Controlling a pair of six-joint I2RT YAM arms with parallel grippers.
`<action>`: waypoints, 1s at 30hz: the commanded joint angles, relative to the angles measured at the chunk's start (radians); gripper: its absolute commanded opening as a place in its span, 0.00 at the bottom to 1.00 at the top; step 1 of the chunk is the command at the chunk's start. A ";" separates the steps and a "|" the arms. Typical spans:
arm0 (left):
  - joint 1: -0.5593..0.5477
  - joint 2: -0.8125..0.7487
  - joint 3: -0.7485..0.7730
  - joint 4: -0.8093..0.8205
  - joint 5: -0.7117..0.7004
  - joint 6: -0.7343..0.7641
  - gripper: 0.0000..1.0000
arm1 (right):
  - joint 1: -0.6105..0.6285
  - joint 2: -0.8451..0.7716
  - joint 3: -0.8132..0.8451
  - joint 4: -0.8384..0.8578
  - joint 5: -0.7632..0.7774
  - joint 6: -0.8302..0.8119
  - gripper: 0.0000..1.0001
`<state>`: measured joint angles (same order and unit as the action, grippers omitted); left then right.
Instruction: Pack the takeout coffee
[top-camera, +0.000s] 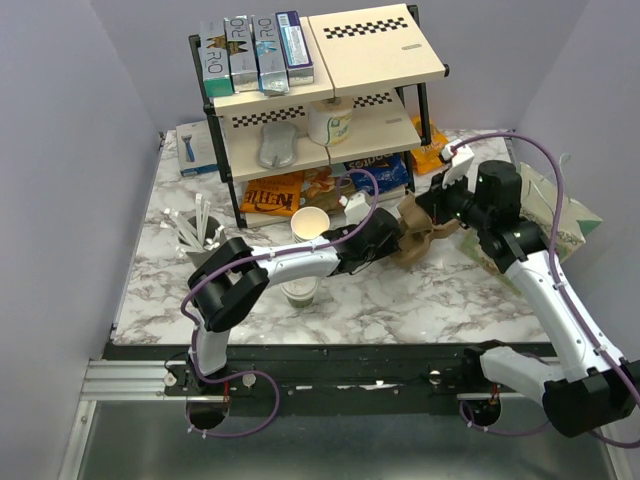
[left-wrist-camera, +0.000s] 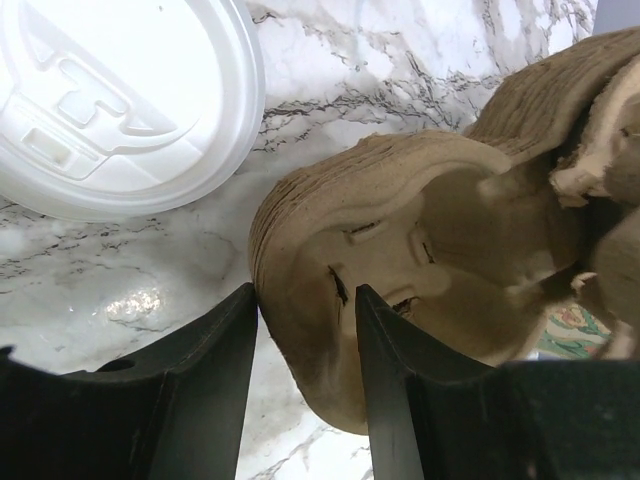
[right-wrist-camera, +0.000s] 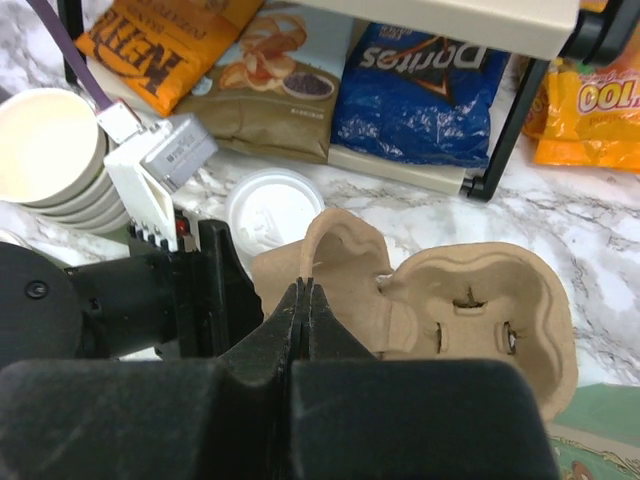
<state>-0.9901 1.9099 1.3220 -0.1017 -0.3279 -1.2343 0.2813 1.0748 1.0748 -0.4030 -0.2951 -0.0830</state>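
Only the round white lid of the takeout coffee (left-wrist-camera: 110, 100) (right-wrist-camera: 272, 205) shows, just beyond my left gripper; in the top view that arm hides it. A brown cardboard cup carrier (top-camera: 420, 240) (left-wrist-camera: 440, 230) (right-wrist-camera: 470, 300) lies on the marble between both grippers. My left gripper (top-camera: 393, 240) (left-wrist-camera: 307, 290) straddles the carrier's thick layered corner, one finger outside and one in a pocket, closed on it. My right gripper (top-camera: 432, 215) (right-wrist-camera: 308, 285) is shut on a thin upturned rim of the carrier.
A stack of lidless cups (top-camera: 310, 222) (right-wrist-camera: 45, 140) stands left of the carrier. Another single cup (top-camera: 300, 291) sits under my left forearm. The shelf rack (top-camera: 375, 50) stands behind, with snack bags (right-wrist-camera: 420, 90) beneath it. A stirrer holder (top-camera: 195, 235) is at left, a green paper bag (top-camera: 565, 215) at right.
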 joint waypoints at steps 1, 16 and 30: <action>-0.002 0.018 0.031 -0.007 0.024 0.002 0.52 | 0.004 -0.064 0.011 0.124 -0.041 0.023 0.01; -0.001 0.005 0.026 0.011 0.020 0.033 0.52 | 0.004 -0.013 -0.093 0.039 0.010 0.038 0.58; 0.001 0.009 0.019 0.030 0.032 0.052 0.55 | -0.005 0.021 -0.128 -0.180 0.577 0.865 0.96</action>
<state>-0.9901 1.9099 1.3277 -0.0967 -0.3187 -1.1965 0.2817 1.1091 1.0313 -0.5301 0.1291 0.4507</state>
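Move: The right hand pinches the rim of a lifted cardboard cup carrier; that carrier's middle is roughly 10 cm below, about 1 cm back and 2 cm to the right. The carrier stack lies some 19 cm below the hand, 3 cm ahead and level sideways; the green paper bag is about 22 cm right, 4 cm ahead. From the left hand, straddling the stack's edge, the stack's middle is about 3 cm ahead, 6 cm right, with white lids 9 cm ahead, 2 cm left. The right fingers let go of the carrier's rim: after a small rise, the hand sinks about 6 cm and opens wide, then shifts some 5 cm to the right over the carrier, turning about 35 degrees clockwise and tipping its fingers further down. The left hand stays put, its half-open fingers still straddling the stack's near-left wall. ##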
